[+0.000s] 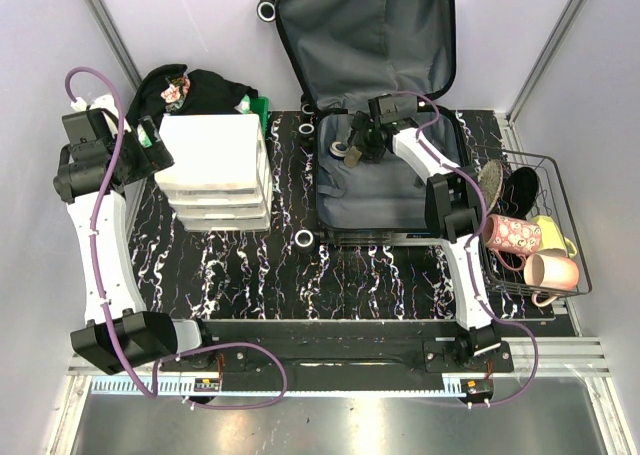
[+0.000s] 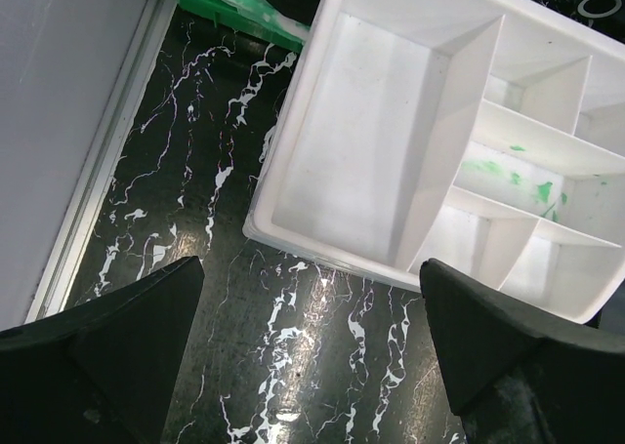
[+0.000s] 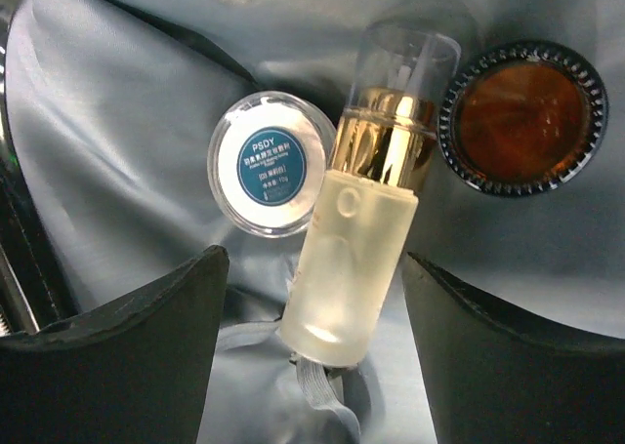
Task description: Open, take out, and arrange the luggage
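The luggage (image 1: pixel 385 190) lies open on the table, its lid leaning against the back wall and its grey lining (image 3: pixel 117 141) showing. My right gripper (image 1: pixel 355 147) reaches into it. In the right wrist view a frosted bottle (image 3: pixel 356 249) with a gold collar and clear cap lies on the lining between the fingers of my right gripper (image 3: pixel 314 268). The jaws are open, with a gap on each side of the bottle. A white round jar (image 3: pixel 271 166) with a blue label and a dark-rimmed amber jar (image 3: pixel 522 122) lie just beyond it. My left gripper (image 1: pixel 152 145) hangs open beside the drawer unit, holding nothing.
A white drawer unit (image 1: pixel 213 170) stands left of the suitcase, its divided top tray (image 2: pixel 391 151) near my left gripper (image 2: pixel 312 268). Behind it is a green bin (image 1: pixel 262 110) with dark clothes (image 1: pixel 190 87). A wire basket (image 1: pixel 560 190) at the right holds mugs (image 1: pixel 512 235).
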Controlling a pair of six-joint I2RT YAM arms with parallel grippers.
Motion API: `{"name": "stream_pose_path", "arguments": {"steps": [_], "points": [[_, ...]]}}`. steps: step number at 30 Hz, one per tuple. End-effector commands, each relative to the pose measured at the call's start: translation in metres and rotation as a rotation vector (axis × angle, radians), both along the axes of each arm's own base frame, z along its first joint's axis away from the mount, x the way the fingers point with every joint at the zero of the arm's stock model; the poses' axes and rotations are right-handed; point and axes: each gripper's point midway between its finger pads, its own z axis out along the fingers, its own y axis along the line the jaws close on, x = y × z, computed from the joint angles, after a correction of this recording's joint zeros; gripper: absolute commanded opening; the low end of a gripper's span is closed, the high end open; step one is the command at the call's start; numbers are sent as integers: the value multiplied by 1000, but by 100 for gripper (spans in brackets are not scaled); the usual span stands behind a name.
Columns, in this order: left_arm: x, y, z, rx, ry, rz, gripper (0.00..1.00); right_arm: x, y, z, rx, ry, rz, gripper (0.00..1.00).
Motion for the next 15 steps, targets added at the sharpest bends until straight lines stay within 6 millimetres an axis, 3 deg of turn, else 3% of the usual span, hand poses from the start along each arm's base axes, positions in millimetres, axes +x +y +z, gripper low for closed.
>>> {"name": "stream_pose_path", "arguments": {"steps": [1,7,13,15], "points": [[-1,7,10,40,-38,25,99,10,19,1,54,-21,14,80],[2,7,11,39,-34,19,99,5,20,-19,50,20,25,65],[11,1,24,43,-76,-47,99,4,9,-1,50,-2,29,46],[13,-2,27,55,-89,-78,99,7,-2,10,40,-22,15,35]]}}
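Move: The lotion bottle lies between the right hand's open fingers, its middle about 2 cm ahead, 1 cm left and 2 cm below. The white powder jar is about 4 cm left and 3 cm ahead, the amber jar about 3 cm right and 3 cm ahead, both some 3 cm lower. From the left hand the bottle is roughly 47 cm right, 25 cm ahead and 25 cm below. The right hand sinks about 2 cm, edging forward, and half closes its fingers onto the lotion bottle's body. ##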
